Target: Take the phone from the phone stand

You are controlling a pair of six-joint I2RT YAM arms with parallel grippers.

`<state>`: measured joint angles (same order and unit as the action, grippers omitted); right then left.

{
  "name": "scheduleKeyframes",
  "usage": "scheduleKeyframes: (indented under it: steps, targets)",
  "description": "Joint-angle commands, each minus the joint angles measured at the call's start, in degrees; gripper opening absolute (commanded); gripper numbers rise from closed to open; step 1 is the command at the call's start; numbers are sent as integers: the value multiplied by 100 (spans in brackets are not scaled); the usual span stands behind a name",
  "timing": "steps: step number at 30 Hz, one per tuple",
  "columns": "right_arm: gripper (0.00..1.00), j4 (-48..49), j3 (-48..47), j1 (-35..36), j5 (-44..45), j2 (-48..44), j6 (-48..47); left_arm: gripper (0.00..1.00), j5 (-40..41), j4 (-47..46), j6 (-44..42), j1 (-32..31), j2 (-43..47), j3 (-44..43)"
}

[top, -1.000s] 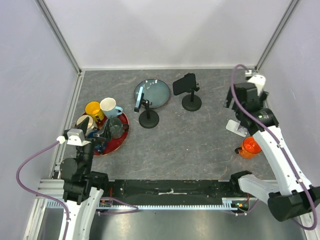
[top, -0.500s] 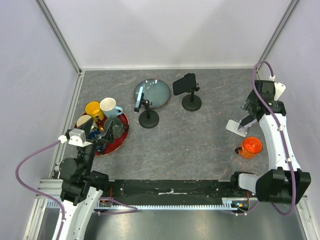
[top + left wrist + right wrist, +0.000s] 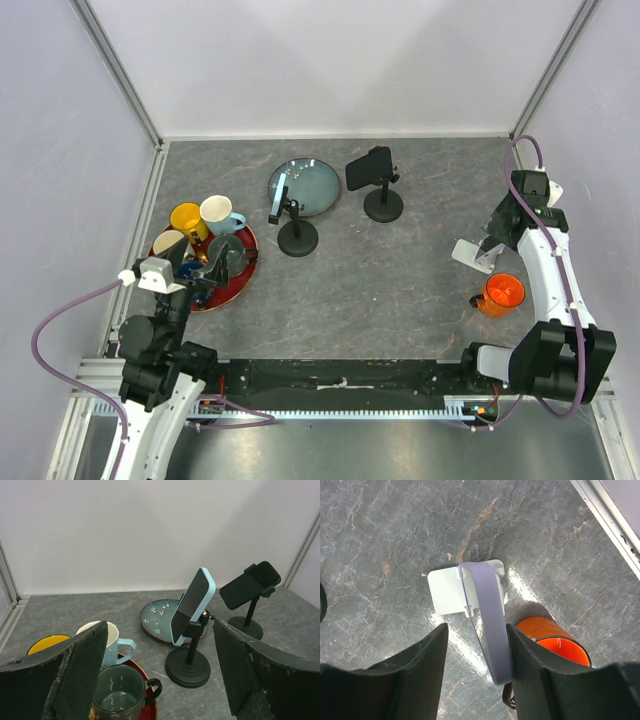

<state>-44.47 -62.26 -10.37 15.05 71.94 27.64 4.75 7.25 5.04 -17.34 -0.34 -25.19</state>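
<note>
A lavender phone leans upright in a white phone stand at the table's right side, the phone seen small from above. My right gripper reaches down over it with a finger on each side. The right finger touches the phone's edge, while a gap shows between the left finger and the phone, so the jaws stand open. My left gripper hangs wide open and empty above the red tray at the left.
An orange mug stands right beside the white stand. A blue phone and a black phone sit on black stands mid-table, with a teal plate behind. Several mugs crowd the red tray.
My right arm swung right and came down over the lavender phone, and its jaws narrowed around it. The left arm has not moved.
</note>
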Motion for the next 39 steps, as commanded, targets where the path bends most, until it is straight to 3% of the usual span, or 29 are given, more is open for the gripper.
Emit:
scheduleKeyframes:
  steps: [1, 10, 14, 26, 29, 33, 37, 39]
  targets:
    - [54, 202, 65, -18, 24, -251, 84, 92, 122, -74, -214, -32, 552, -153]
    - [26, 0, -49, 228, 1199, -795, 5, 92, 78, -118, -240, -50, 535, -126]
    - [0, -62, -260, 562, 1912, -1138, -144, 92, 70, -118, -249, -50, 526, -118]
    - [0, 412, -339, 1158, 2038, -1700, -618, 91, 43, -118, -266, -50, 412, -109]
    - [0, 886, -269, 1282, 1292, -1973, -995, 91, 34, -127, -266, -50, 377, -109]
    - [0, 1553, -68, 1380, -446, -2053, -1322, 91, 34, -83, -266, -50, 342, -118]
    - [0, 2230, 414, 1476, -3122, -1773, -1218, 91, 34, -48, -266, -59, 306, -127]
    - [0, 2765, 618, 1608, -3953, -1631, -937, 91, 43, -22, -258, -50, 263, -144]
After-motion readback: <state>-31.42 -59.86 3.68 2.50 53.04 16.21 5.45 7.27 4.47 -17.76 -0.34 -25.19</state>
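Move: The phone in the white stand is already between the right hand's open fingers, its middle some 3 cm below the hand and about 1 cm back. The stand's base lies about 3 cm left and 8 cm below. From that hand the orange mug is roughly 10 cm back, 4 cm right and 9 cm down; the black stand's base is about 13 cm ahead and 24 cm left, 10 cm down. From the left hand the phone is about 60 cm right, 8 ahead, 18 below. The right fingers close and pinch the phone by its two faces while the hand begins to rise and ease back, then lift it up out of the white stand, about 11 cm in all. Still gripping, the hand swings about 10 cm left and slightly forward, towards the black stand, turning some 30 degrees counter-clockwise with the fingertips tilting up. ##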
